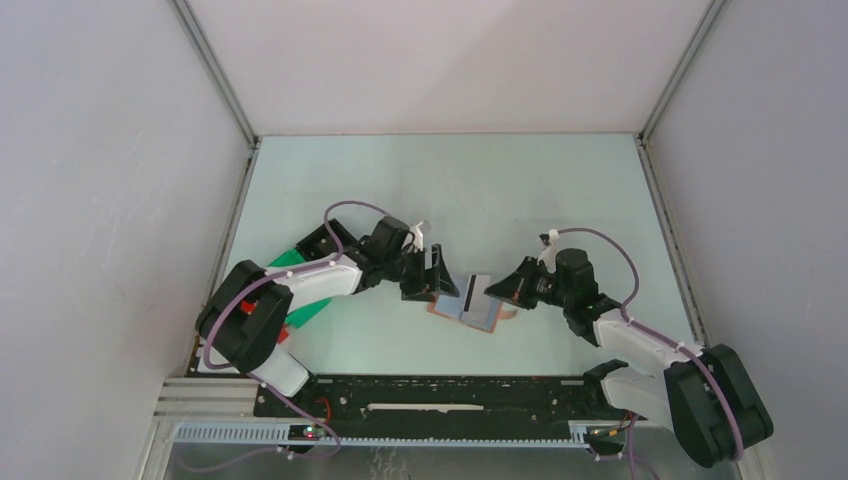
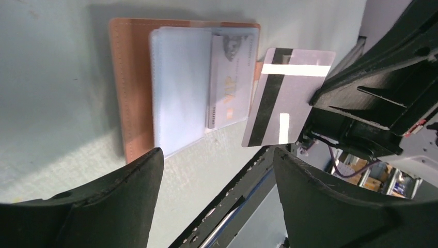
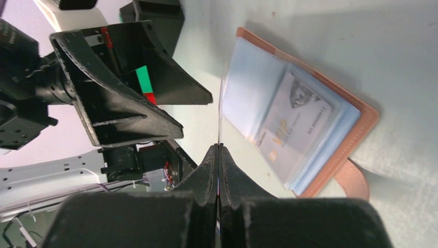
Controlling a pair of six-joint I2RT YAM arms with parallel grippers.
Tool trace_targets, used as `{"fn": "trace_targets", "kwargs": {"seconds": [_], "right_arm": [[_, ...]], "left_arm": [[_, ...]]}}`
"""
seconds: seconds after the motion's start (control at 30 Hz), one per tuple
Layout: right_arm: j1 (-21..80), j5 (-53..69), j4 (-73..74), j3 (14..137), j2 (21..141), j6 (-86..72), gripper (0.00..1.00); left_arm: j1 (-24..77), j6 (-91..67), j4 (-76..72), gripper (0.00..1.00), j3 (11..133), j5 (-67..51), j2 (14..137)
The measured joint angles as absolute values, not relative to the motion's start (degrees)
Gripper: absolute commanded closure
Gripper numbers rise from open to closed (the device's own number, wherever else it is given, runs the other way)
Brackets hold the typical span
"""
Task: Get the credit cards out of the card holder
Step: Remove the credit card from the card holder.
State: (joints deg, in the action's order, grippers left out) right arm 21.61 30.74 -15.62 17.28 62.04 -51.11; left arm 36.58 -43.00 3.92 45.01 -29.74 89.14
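The tan card holder (image 1: 447, 307) (image 2: 129, 93) (image 3: 356, 126) lies open on the table, its clear sleeves up. One pale credit card (image 2: 230, 88) (image 3: 294, 124) sits in a sleeve. My right gripper (image 1: 497, 291) (image 3: 219, 148) is shut on another credit card (image 1: 473, 292) (image 2: 286, 98), grey with a black stripe, held up over the holder's right half. That card shows edge-on (image 3: 220, 111) in the right wrist view. My left gripper (image 1: 432, 275) (image 2: 218, 155) hovers open over the holder's other side, nothing between its fingers.
Green (image 1: 292, 258) and red (image 1: 283, 328) bins lie under the left arm at the table's left edge. A black rail (image 1: 430, 395) runs along the near edge. White walls enclose the table on three sides.
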Motion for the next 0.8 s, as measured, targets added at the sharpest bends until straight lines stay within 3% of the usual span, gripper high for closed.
{"fn": "trace_targets", "kwargs": {"seconds": [0.8], "right_arm": [[21.45, 38.81, -30.76, 17.28, 65.45, -59.09, 1.0]], "left_arm": [[35.33, -51.22, -15.97, 0.22, 43.81, -44.1, 90.87]]}}
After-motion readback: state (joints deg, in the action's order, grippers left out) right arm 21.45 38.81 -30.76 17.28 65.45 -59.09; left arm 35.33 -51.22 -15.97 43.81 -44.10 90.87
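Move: My right hand already pinches a long edge of the free credit card, whose middle is about 3 cm to its left and 1 cm ahead. My empty left hand goes for that card, some 7 cm to its right, 2 cm back and level with it; its fingers lie some 10 cm left of my right hand point and 3 cm farther out. The open card holder lies 5 cm right of my left hand, 4 cm back and 6 cm below. With its fingers staying wide open, I lift my left hand about 5 cm and carry it right towards the card, levelling the downward-pointing fingers by some 20 degrees and easing off once they face its striped edge. Meanwhile my right hand keeps its pinch, raising the card steadily and bringing it a little left, tipping the hand's left side up slightly. ##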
